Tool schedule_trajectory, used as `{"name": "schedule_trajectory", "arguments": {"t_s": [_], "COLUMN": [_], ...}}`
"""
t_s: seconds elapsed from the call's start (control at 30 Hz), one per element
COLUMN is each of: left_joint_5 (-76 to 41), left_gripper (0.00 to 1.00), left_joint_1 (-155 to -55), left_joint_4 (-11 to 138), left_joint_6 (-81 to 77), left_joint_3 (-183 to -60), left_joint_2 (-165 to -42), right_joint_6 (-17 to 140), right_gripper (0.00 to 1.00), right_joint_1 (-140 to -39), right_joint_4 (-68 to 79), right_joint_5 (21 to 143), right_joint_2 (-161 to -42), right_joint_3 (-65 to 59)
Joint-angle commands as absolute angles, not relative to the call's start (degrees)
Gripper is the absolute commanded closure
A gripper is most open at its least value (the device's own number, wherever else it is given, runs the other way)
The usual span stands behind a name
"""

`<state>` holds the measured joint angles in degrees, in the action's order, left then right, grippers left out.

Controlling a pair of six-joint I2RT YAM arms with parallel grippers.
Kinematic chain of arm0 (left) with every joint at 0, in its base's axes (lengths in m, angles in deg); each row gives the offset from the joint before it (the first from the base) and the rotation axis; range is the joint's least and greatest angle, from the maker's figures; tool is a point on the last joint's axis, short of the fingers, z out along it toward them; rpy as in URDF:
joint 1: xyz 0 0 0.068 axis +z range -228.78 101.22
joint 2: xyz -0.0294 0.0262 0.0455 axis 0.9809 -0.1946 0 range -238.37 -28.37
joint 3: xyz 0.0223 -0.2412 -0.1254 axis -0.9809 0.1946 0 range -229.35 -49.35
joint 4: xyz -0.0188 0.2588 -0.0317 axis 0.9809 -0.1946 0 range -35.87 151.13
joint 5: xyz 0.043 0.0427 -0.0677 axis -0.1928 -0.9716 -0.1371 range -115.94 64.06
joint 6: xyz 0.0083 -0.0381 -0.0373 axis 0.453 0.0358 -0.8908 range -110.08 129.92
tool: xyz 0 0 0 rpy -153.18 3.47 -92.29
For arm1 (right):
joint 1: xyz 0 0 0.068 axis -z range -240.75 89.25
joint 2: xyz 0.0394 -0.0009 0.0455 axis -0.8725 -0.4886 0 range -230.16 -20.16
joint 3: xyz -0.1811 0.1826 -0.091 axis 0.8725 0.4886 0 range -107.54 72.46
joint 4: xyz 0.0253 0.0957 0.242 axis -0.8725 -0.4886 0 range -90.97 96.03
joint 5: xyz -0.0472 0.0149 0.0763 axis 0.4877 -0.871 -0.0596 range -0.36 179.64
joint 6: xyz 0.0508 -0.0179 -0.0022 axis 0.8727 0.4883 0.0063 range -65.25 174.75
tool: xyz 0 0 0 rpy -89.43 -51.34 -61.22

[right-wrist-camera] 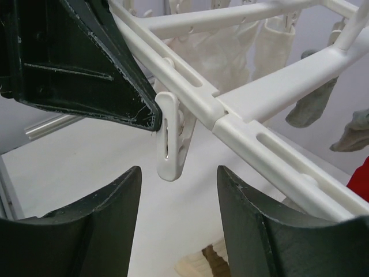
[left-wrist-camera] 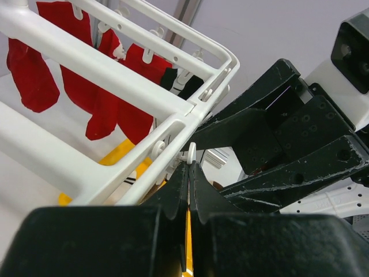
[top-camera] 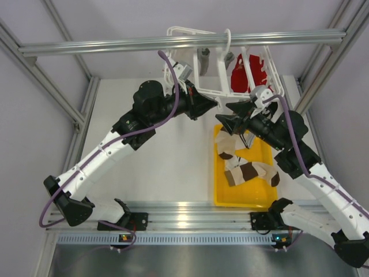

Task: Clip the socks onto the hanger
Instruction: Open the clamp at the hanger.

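Note:
The white hanger (top-camera: 199, 91) hangs from the aluminium bar at the back. My left gripper (top-camera: 217, 105) reaches its near edge and is shut on the white top of one dangling clip (left-wrist-camera: 192, 152), near the middle of that edge. My right gripper (top-camera: 226, 119) faces it from the right, open. In the right wrist view that clip (right-wrist-camera: 172, 138) hangs just beyond my right gripper (right-wrist-camera: 179, 173), between its spread fingertips and touching neither. Cream and brown socks (top-camera: 245, 167) lie in the yellow tray (top-camera: 222, 199); part of one sock (right-wrist-camera: 202, 262) shows below the fingers.
Red garments (left-wrist-camera: 75, 92) hang from clips on the hanger's far side, and a red one (top-camera: 242, 78) also shows from above. White cloth pieces (right-wrist-camera: 219, 46) and grey socks (right-wrist-camera: 311, 107) hang from other clips. The aluminium crossbar (top-camera: 115, 45) spans the top; frame posts line both sides.

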<state>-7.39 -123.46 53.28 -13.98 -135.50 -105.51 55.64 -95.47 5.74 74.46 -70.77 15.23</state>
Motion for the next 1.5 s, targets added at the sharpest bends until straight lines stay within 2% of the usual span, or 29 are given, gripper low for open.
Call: {"name": "schedule_trajectory", "arguments": {"t_s": [0.0, 0.13, 0.23, 0.27, 0.37, 0.47, 0.53, 0.57, 0.63, 0.67, 0.73, 0.77, 0.8, 0.9, 1.47], "left_joint_5": [-7.6, -7.6, -7.8, -7.8, -7.9, -8.1, -8.4, -8.4, -8.7, -9.8, -10.8, -11.7, -12.0, -12.3, -13.6], "left_gripper": [1.00, 1.00, 1.00, 1.00, 1.00, 1.00, 1.00, 1.00, 1.00, 0.96, 0.80, 0.63, 0.55, 0.40, 0.40], "left_joint_1": [-123.9, -123.9, -124.0, -124.0, -124.0, -124.0, -124.0, -124.0, -124.0, -124.0, -123.9, -123.9, -123.9, -123.8, -123.8], "left_joint_4": [54.2, 54.1, 53.7, 53.5, 53.4, 53.5, 53.4, 53.3, 53.3, 53.2, 53.3, 53.3, 53.2, 53.3, 54.5], "left_joint_6": [-14.6, -14.8, -15.2, -15.2, -15.9, -16.5, -17.0, -17.0, -17.7, -17.8, -18.8, -19.1, -19.9, -20.9, -23.1], "left_joint_3": [-137.4, -137.2, -137.1, -137.1, -136.9, -136.8, -136.8, -136.8, -136.7, -136.5, -136.1, -135.7, -135.4, -134.7, -133.3], "left_joint_2": [-105.4, -105.2, -105.3, -105.3, -105.3, -105.1, -105.0, -104.9, -104.7, -104.1, -103.4, -102.6, -102.4, -101.2, -102.9], "right_joint_6": [51.9, 49.7, 48.3, 47.7, 46.9, 46.2, 45.8, 45.6, 45.2, 45.0, 44.9, 44.9, 44.9, 45.0, 43.1], "right_gripper": [0.46, 0.47, 0.53, 0.60, 0.70, 0.75, 0.83, 0.91, 0.97, 0.99, 1.00, 1.00, 1.00, 1.00, 1.00], "right_joint_1": [-98.1, -100.3, -101.4, -101.6, -102.2, -102.4, -102.5, -102.4, -102.4, -102.5, -102.4, -102.5, -102.5, -102.4, -102.5], "right_joint_4": [10.0, 10.4, 10.3, 10.3, 9.9, 9.5, 9.4, 9.5, 9.6, 9.7, 9.8, 9.9, 10.5, 11.8, 18.8], "right_joint_5": [79.4, 81.7, 82.1, 82.0, 81.9, 81.7, 81.7, 81.6, 81.6, 81.6, 82.1, 82.3, 82.5, 82.5, 80.6], "right_joint_2": [-71.7, -72.5, -73.1, -73.5, -73.9, -73.9, -74.0, -73.9, -73.8, -73.7, -73.5, -73.4, -73.2, -72.8, -70.0], "right_joint_3": [10.9, 10.5, 10.1, 10.1, 10.1, 10.1, 10.2, 10.2, 10.5, 10.6, 10.9, 11.2, 11.5, 13.2, 18.7]}}
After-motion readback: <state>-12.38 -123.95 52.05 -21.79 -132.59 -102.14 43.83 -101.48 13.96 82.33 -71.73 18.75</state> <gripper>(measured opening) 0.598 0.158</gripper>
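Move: The clamp on the hanger's near rail hangs just in front of my half-open right fingers, about 2 cm to their left, 1 cm ahead and 1 cm up. The rail is some 3 cm ahead of that hand and 3 cm above it, straight ahead. The red socks hang roughly 9 cm ahead and 5 cm right of it, level with it. From my shut left fingers the clamp is about 1 cm ahead and 2 cm right, level. I bring my right hand some 1.5 cm left and 1 cm forward, lifting a little on the way, and pinch the clamp's lower part, the fingertips tipping up about 10 degrees. With that grip made, I spread my left fingers wide beside the clamp; that hand bobs up and sinks back, easing about 1 cm left, away from the clamp. ##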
